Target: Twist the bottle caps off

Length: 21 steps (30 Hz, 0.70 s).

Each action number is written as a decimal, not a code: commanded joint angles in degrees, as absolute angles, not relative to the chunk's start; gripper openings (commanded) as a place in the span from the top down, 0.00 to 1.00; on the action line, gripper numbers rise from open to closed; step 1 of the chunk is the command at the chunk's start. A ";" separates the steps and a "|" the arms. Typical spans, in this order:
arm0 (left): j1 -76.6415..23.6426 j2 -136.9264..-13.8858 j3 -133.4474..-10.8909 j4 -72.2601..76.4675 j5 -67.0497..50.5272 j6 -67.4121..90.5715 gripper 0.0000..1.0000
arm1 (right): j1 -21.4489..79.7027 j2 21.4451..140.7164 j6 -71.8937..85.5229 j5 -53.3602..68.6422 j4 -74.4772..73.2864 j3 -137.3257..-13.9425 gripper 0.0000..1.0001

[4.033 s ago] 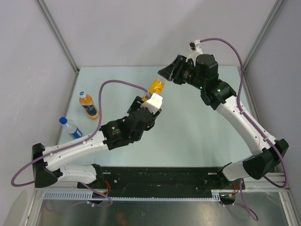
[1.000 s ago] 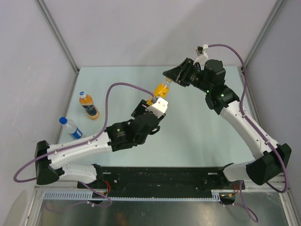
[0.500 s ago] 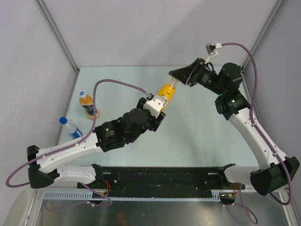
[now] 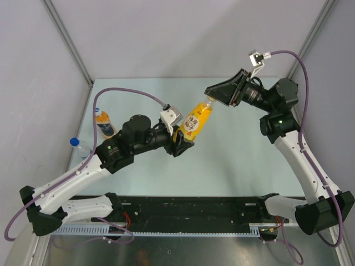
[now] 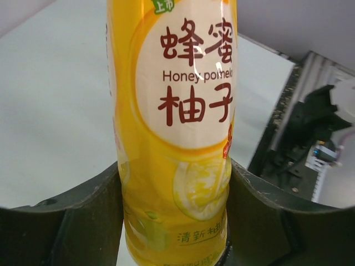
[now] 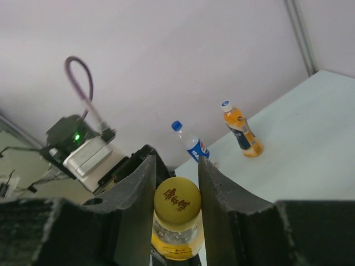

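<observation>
My left gripper [image 4: 180,141] is shut on the lower body of the tall yellow-orange bottle [image 4: 195,122] and holds it tilted above the table; the bottle fills the left wrist view [image 5: 175,138] between the fingers [image 5: 83,221]. My right gripper [image 4: 213,98] is shut on its yellow cap [image 6: 176,200], with a finger [image 6: 136,205] pressed on each side. The short orange bottle [image 4: 103,123] with a white cap [image 6: 225,103] and the clear water bottle [image 4: 83,149] with a blue cap [image 6: 176,125] stand at the left.
The pale green table [image 4: 238,160] has grey walls on three sides. A black rail [image 4: 194,208] runs along the near edge between the arm bases. Purple cables loop above both arms.
The left arm has swung so the bottle points more to the right and is lifted higher. The right gripper has moved right with the cap end and stays closed on the cap.
</observation>
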<state>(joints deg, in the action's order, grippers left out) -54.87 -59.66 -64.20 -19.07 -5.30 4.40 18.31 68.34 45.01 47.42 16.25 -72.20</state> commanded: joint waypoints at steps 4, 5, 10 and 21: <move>-51.83 -58.38 -64.80 -11.74 -33.02 6.28 1.00 | 17.50 67.46 46.03 57.21 24.86 -71.80 1.00; -51.66 -58.81 -64.97 -11.32 -34.83 6.66 1.00 | 17.54 67.44 46.62 58.18 26.36 -71.72 1.00; -51.25 -61.44 -65.67 -7.68 -43.99 8.95 1.00 | 18.31 67.56 49.39 63.98 34.27 -71.30 1.00; -51.10 -62.12 -65.54 -1.47 -54.41 10.53 1.00 | 20.09 66.11 45.71 70.31 36.81 -71.11 1.00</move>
<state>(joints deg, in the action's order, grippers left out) -50.24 -64.12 -64.05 -12.32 -44.31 11.44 19.59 66.30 50.26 66.78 36.77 -72.07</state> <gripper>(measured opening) 0.661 0.375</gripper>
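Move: The left hand grips the yellow bottle near its bottom; the cap lies from this hand about 8 cm ahead, 11 to its right and 13 higher, the bottle's middle roughly 4 ahead, 5 right, 6 up. The right hand has the cap between its fingertips, with the bottle's middle some 5 cm back, 6 left and 8 below. The orange-drink bottle stands about 20 cm ahead of the left hand, 33 left and 22 down. Right fingertips keep pinching the cap and the left fingers keep their hold low on the yellow bottle, while the hands wring them against each other: seen from the cap end, the left hand twists clockwise some 30 degrees and the right counter-clockwise about 20. Both swing back towards the robot about 8 cm, the left also drifting right, the right rising slightly. ##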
